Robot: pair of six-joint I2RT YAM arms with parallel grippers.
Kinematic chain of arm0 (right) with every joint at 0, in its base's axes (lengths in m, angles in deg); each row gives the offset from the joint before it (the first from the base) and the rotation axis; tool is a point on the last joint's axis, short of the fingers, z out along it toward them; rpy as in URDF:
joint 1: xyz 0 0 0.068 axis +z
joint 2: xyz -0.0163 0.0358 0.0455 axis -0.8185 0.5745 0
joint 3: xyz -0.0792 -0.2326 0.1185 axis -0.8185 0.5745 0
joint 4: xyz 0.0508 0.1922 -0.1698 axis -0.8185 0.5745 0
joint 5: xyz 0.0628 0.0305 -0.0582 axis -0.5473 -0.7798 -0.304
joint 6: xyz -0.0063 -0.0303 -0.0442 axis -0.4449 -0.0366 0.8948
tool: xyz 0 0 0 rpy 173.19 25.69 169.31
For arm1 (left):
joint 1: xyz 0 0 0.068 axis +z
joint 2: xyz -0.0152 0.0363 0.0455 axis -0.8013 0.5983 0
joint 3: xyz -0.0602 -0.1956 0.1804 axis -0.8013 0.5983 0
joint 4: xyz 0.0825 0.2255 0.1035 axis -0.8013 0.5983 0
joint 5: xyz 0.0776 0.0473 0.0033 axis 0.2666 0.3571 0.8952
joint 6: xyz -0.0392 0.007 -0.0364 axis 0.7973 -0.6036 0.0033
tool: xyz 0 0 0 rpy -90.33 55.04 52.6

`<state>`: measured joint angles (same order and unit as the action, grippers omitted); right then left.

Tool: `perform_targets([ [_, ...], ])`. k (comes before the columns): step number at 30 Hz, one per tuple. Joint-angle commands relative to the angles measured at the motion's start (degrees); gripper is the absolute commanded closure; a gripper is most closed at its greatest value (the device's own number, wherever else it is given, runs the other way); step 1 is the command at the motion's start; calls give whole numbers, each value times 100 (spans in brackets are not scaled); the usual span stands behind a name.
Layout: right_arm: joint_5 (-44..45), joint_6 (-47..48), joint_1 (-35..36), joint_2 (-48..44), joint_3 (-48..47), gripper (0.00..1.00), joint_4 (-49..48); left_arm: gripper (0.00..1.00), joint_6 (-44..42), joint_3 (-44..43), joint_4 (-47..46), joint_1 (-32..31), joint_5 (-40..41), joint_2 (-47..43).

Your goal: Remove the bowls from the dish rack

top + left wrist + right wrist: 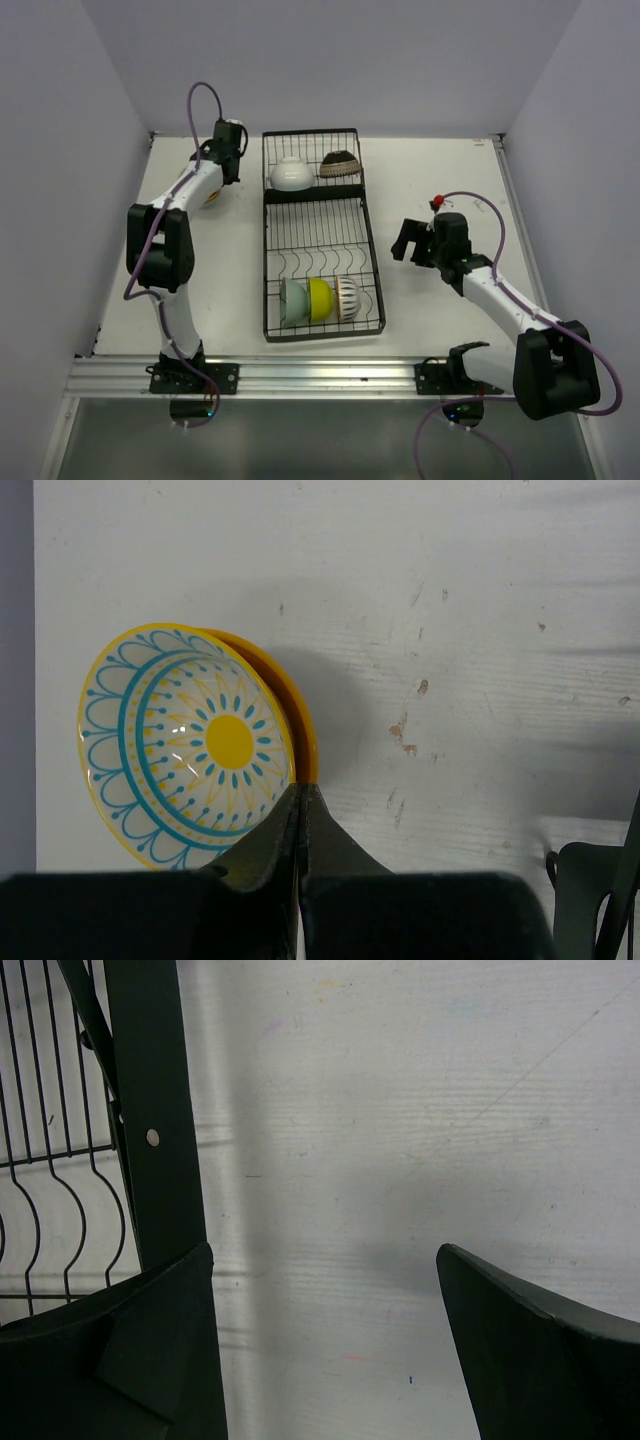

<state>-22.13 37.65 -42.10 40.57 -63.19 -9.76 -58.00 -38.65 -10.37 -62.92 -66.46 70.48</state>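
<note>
An orange bowl (190, 742) with a blue and yellow pattern inside lies tilted on the table (470, 630), left of the dish rack (320, 215). In the top view this bowl (211, 197) peeks out from under the left arm. My left gripper (301, 786) is shut, its tips right at the bowl's rim, with no rim showing between them. The rack's far section holds a white bowl (291, 173) and a dark brown patterned bowl (340, 164). Its near section holds a pale green bowl (293, 302), a yellow-green bowl (319, 299) and a black-striped white bowl (347, 297). My right gripper (325, 1260) is open over bare table, right of the rack.
The rack's wires and black frame (150, 1110) fill the left edge of the right wrist view. White walls close in the table on the left, back and right. A metal rail (320, 375) carries both arm bases at the near edge.
</note>
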Motion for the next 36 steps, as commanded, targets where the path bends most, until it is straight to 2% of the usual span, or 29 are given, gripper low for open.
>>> perform_targets([
  [1, 101, 85, 26, 35, -217, 1, -22, 100, 18, 9, -299, 106, -9, 41],
  [28, 75, 85, 25, 78, -234, 2, -4, 100, 80, 106, -361, 185, -193, 16],
  [31, 75, 85, 25, 87, -226, 1, -4, 90, 141, 115, -378, 185, -324, -335],
  [34, 66, 85, 25, 96, -226, 1, -13, 69, 168, 132, -422, 185, -465, -827],
  [36, 66, 85, 25, 87, -226, 1, -13, 62, 203, 185, -475, 185, -579, -1240],
])
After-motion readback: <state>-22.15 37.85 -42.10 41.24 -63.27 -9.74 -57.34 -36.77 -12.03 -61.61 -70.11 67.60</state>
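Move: Just left of the left hand's closed fingertips lies the patterned bowl on the stack, its middle some 6 cm to the left, 2 cm ahead and 3 cm below; its right rim is at the fingertips. The orange bowl is under it, about 5 cm left, 2 cm ahead and 5 cm below the hand. The white bowl in the rack is roughly 22 cm right and 5 cm ahead. From the idle right hand, the patterned bowl is about 58 cm left and 20 cm ahead. Pressing down with shut fingers on the right rim of the patterned bowl, the left hand first eases barely half a centimetre left, then sinks slowly by about 1.5 cm to nest it in the orange bowl. It then turns back quickly, rising some 2.5 cm clear of the rim while the fingers open to about a third. ##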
